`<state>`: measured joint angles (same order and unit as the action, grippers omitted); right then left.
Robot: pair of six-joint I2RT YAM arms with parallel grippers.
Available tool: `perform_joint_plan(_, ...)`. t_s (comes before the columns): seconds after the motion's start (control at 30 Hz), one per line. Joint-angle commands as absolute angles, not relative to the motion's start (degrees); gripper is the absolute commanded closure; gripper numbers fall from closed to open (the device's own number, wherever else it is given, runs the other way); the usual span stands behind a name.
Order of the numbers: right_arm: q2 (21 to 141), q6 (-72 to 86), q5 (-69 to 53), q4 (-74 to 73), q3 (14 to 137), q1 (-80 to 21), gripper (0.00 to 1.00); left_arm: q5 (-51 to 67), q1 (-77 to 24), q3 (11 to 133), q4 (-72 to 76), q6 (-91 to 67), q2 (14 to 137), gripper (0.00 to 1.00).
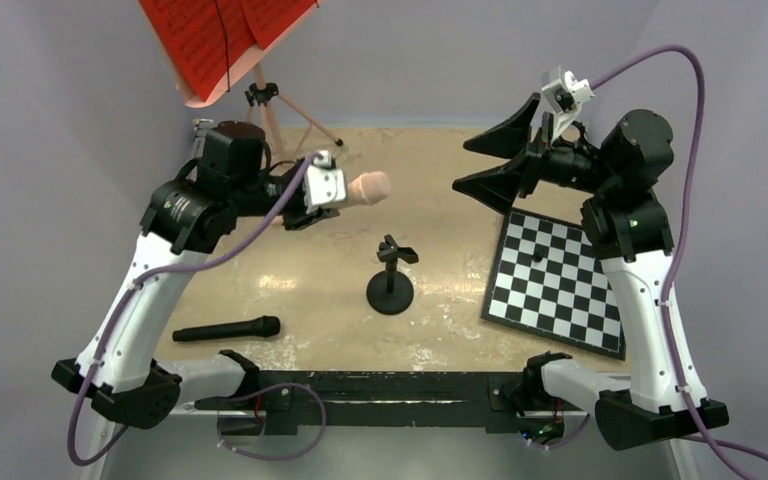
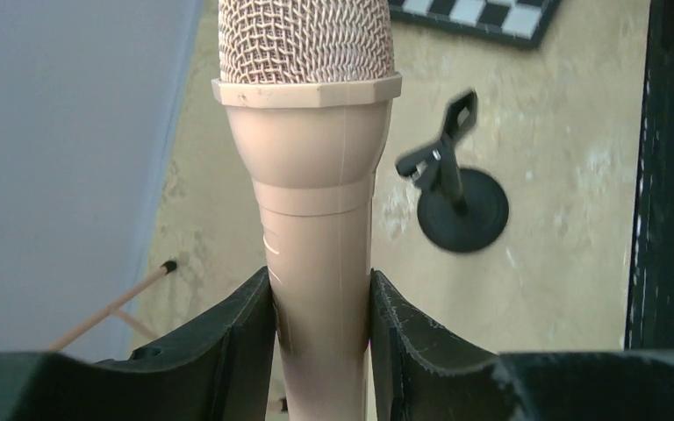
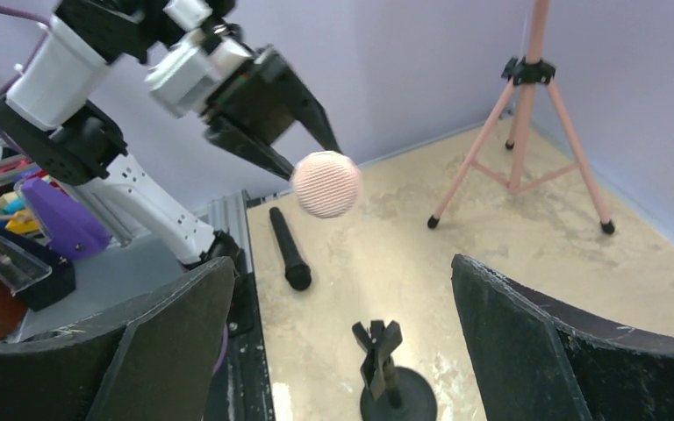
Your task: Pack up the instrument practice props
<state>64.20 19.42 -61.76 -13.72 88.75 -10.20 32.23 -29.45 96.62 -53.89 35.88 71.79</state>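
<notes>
A pink microphone (image 1: 370, 188) with a mesh head (image 2: 305, 39) hangs level above the table. My left gripper (image 1: 328, 192) is shut on its handle (image 2: 320, 289), one finger on each side. Below it a small black stand (image 1: 390, 280) with a clip on a round base (image 2: 462, 212) stands upright and bare. The black microphone (image 1: 227, 329) lies flat near the front edge (image 3: 290, 250). At the back left is the pink music stand (image 1: 270, 110) on its tripod (image 3: 527, 132), with red sheet-music pages (image 1: 222, 35) on its desk. My right gripper (image 1: 472, 160) is raised and open (image 3: 338, 263), holding nothing.
A black-and-white checkerboard (image 1: 555, 285) lies flat under my right arm. Pale lavender walls close the back and both sides. A black rail (image 1: 380, 385) runs along the front edge between the arm bases. Clutter sits off the table beyond the left arm (image 3: 17, 237).
</notes>
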Motion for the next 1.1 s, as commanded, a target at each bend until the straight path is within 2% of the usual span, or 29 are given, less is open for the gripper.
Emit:
perform_joint_plan(0.0, 64.34, 16.91, -63.00, -14.48, 86.51, -9.71, 0.01, 30.07, -28.03, 94.81, -76.64, 65.09, 66.38, 1.00)
perform_joint_plan(0.1, 65.00, 12.88, -62.57, -17.90, 86.90, -9.76, 0.01, 24.48, -27.01, 90.06, -86.88, 74.48, 65.66, 1.00)
perform_joint_plan(0.2, 64.48, 13.19, -61.37, -16.58, 84.49, -9.73, 0.01, 18.97, -25.72, 81.16, -90.78, 77.47, 65.80, 1.00)
perform_joint_plan(0.47, 61.58, 6.55, -61.00, -23.81, 82.73, -9.70, 0.01, 14.74, -14.62, 57.33, -79.92, 88.56, 60.82, 1.00)
perform_joint_plan(0.8, 60.50, 5.73, -59.44, -27.44, 81.63, -9.74, 0.01, 18.14, 2.02, 57.71, -72.50, 96.38, 71.83, 1.00)
perform_joint_plan(1.07, 60.37, 3.31, -58.00, -29.46, 82.88, -9.75, 0.01, 16.02, 7.74, 57.70, -66.52, 100.35, 80.09, 1.00)
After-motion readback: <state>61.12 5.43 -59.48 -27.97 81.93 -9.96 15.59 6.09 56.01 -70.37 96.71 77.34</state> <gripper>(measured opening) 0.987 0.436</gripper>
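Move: The pink microphone is already in the left hand. The bare table spot it is bound for lies about 24 cm left, 4 cm back and some 36 cm below that hand; the black microphone lies roughly 30 cm left, 12 cm back and 35 cm below. The mic stand is some 9 cm right, 4 cm back and 31 cm down. From the right hand the spot is about 45 cm left, 1 cm back and 47 cm below. Down and to the left in one quick sweep, the left hand carries the pink microphone from beyond the mic stand towards the bare table just ahead of the black one, sinking almost 30 cm. It draws back 10 cm first, then eases some 6 cm forward, while the wrist tips about 50 degrees to point the fingers down; the grip holds. The empty right hand sinks about 7 cm, fingers still wide open. ##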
